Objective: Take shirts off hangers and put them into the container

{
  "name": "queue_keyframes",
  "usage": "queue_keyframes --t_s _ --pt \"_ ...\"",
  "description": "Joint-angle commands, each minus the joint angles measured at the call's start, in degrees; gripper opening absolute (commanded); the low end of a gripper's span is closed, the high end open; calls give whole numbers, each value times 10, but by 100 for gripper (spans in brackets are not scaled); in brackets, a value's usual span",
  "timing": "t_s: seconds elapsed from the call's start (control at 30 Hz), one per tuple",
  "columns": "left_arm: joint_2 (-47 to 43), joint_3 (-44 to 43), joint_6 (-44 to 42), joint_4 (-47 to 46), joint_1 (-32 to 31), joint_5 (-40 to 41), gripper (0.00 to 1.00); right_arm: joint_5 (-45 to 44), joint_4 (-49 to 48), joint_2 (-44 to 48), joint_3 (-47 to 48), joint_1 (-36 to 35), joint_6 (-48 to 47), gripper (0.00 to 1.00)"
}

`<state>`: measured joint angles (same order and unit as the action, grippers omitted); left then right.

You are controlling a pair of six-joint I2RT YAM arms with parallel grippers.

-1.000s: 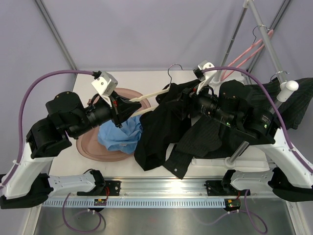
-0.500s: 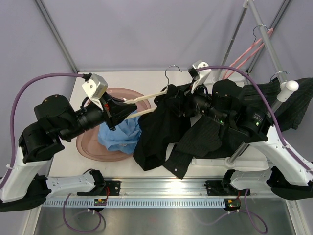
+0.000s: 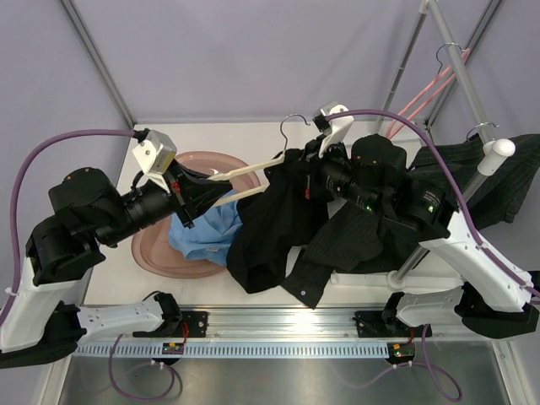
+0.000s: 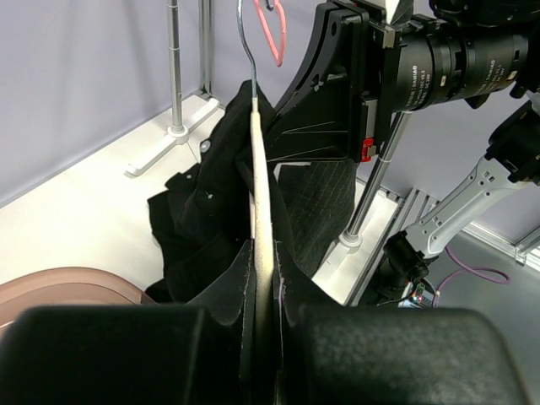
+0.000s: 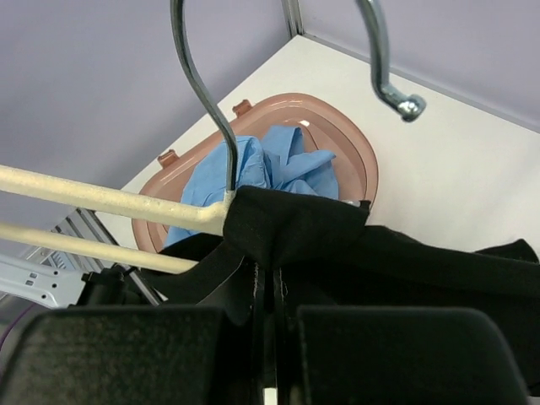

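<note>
My left gripper is shut on one arm of a cream hanger, held level above the table; in the left wrist view the hanger runs straight out from between the pads. A black shirt still drapes from the hanger's far end. My right gripper is shut on a fold of that black shirt right beside the hanger's metal hook. The pinkish container lies below with the light blue shirt in it. The pinstriped shirt hangs at the right.
The grey rack pole slants across the right side and carries a pink hanger and the hook of another hanger. The rack's upright stands just beyond the black shirt. Purple cables arch over both arms.
The right gripper moved left toward the hanger hook and closed on the black shirt. The left arm drew back to the left, pulling the cream hanger with it.
</note>
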<state>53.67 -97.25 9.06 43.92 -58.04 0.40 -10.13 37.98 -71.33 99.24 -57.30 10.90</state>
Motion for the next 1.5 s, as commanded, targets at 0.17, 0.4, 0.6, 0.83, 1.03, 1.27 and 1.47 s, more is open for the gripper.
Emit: queue_keyframes --t_s 0.17,0.4,0.6,0.83,1.03,1.27,1.47 --pt "-49 -10 -4 -9 -1 14 0 -189 38 36 10 -15 -8 0" --pt "-105 19 -8 11 -1 25 0 -342 87 61 -1 -15 -25 0" --pt "-108 17 -54 -3 -1 98 0 -265 121 114 -64 -15 -4 0" --pt "24 -30 -132 -54 -1 156 0 -121 121 155 -185 -52 37 0" --pt "235 -207 -189 -65 9 137 0 -110 110 162 -246 -107 73 0" --pt "465 -441 -163 -74 86 -6 0 -118 96 192 -335 -140 121 0" --pt "505 -357 -136 -242 125 -97 0 -122 96 212 -382 -140 149 0"
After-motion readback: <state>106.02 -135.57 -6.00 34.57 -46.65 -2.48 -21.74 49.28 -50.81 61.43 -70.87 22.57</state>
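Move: The left hand holds the bared end of the cream hanger. The rack bar it is bound for lies about 26 cm ahead, 43 cm right and 11 cm up, and the pink hanger on it some 22 cm ahead and 41 right. The black shirt hangs roughly 3 cm ahead, 8 right and 20 below. From the right hand, gripping that shirt, the container is about 13 cm ahead, 27 left and 42 down. Both grips hold, the right's pinched on the black shirt, the left's on the cream hanger, as the hands pull apart: left hand some 7 cm left, right hand about 12 cm right, swivelling clockwise. The left then sweeps the hanger forward and right towards the rack; the right swivels back, tips its fingers down and lowers the cloth about 20 cm, drawing back towards its base. ##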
